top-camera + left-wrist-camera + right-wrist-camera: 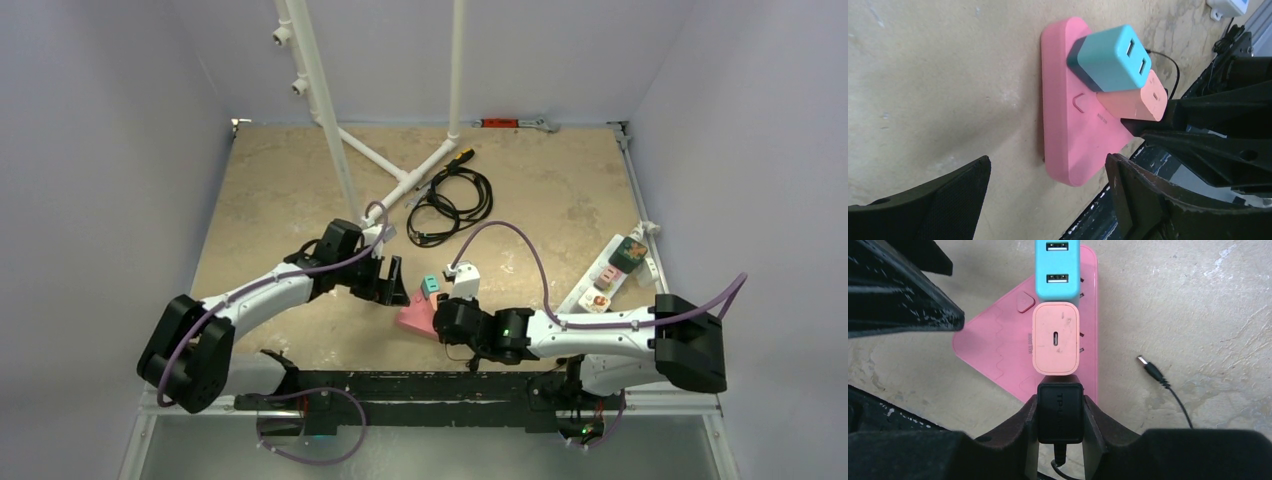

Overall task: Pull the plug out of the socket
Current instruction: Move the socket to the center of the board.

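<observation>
A pink triangular socket block (412,320) lies flat near the table's front edge. Three plugs stand in a row on it: a teal one (1057,267), a peach one (1055,337) and a black one (1060,412) at the near corner. My right gripper (1060,407) is shut on the black plug, one finger on each side, with the plug's cord running down between them. My left gripper (1048,170) is open, its fingers still short of the socket (1073,135).
A white power strip (610,280) with several plugs lies at the right. A coiled black cable (450,200) and a white pole frame (330,130) stand further back. A loose thin cable tip (1150,371) rests beside the socket. The black base rail (420,385) runs along the near edge.
</observation>
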Action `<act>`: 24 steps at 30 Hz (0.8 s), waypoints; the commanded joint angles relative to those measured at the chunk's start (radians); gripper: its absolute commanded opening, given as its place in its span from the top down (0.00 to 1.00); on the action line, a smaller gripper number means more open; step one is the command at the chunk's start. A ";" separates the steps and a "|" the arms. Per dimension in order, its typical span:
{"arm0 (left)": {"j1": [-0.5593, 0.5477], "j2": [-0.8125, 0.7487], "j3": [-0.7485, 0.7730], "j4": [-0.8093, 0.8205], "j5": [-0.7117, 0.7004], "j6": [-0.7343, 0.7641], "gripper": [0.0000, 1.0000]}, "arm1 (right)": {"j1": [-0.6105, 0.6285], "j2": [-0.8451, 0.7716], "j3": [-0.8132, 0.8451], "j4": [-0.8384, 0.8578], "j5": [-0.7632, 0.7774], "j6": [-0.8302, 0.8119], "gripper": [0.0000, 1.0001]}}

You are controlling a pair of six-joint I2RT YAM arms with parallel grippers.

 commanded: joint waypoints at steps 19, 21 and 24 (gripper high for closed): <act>-0.087 0.170 -0.003 0.033 0.094 -0.035 0.33 | -0.010 -0.060 -0.028 0.037 0.053 0.040 0.81; -0.087 0.181 -0.003 0.035 0.110 -0.037 0.35 | -0.010 -0.052 -0.022 0.038 0.055 0.035 0.76; -0.088 0.194 -0.004 0.036 0.120 -0.038 0.39 | -0.010 -0.041 -0.011 0.032 0.057 0.027 0.67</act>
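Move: Back and to the right of the open left hand, the middle of the pink socket lies about 5 cm back, 5 cm right and 4 cm lower. From that hand, the blue adapter is some 7 cm right and 1 cm back, the peach adapter 8 cm right and 3 cm back, both about 2 cm lower. The right hand already grips the black plug; the socket's middle is roughly 2 cm ahead, 4 cm left and 4 cm below it. Sinking about 3 cm while drawing back 3–4 cm and easing some 2 cm right, the left hand comes down to the socket's near-left corner, its wrist tipping about 10 degrees. Its fingers then partly close about the corner, the rear finger coming up against the socket's body. The right hand stays nearly in place and keeps its grip on the black plug. ##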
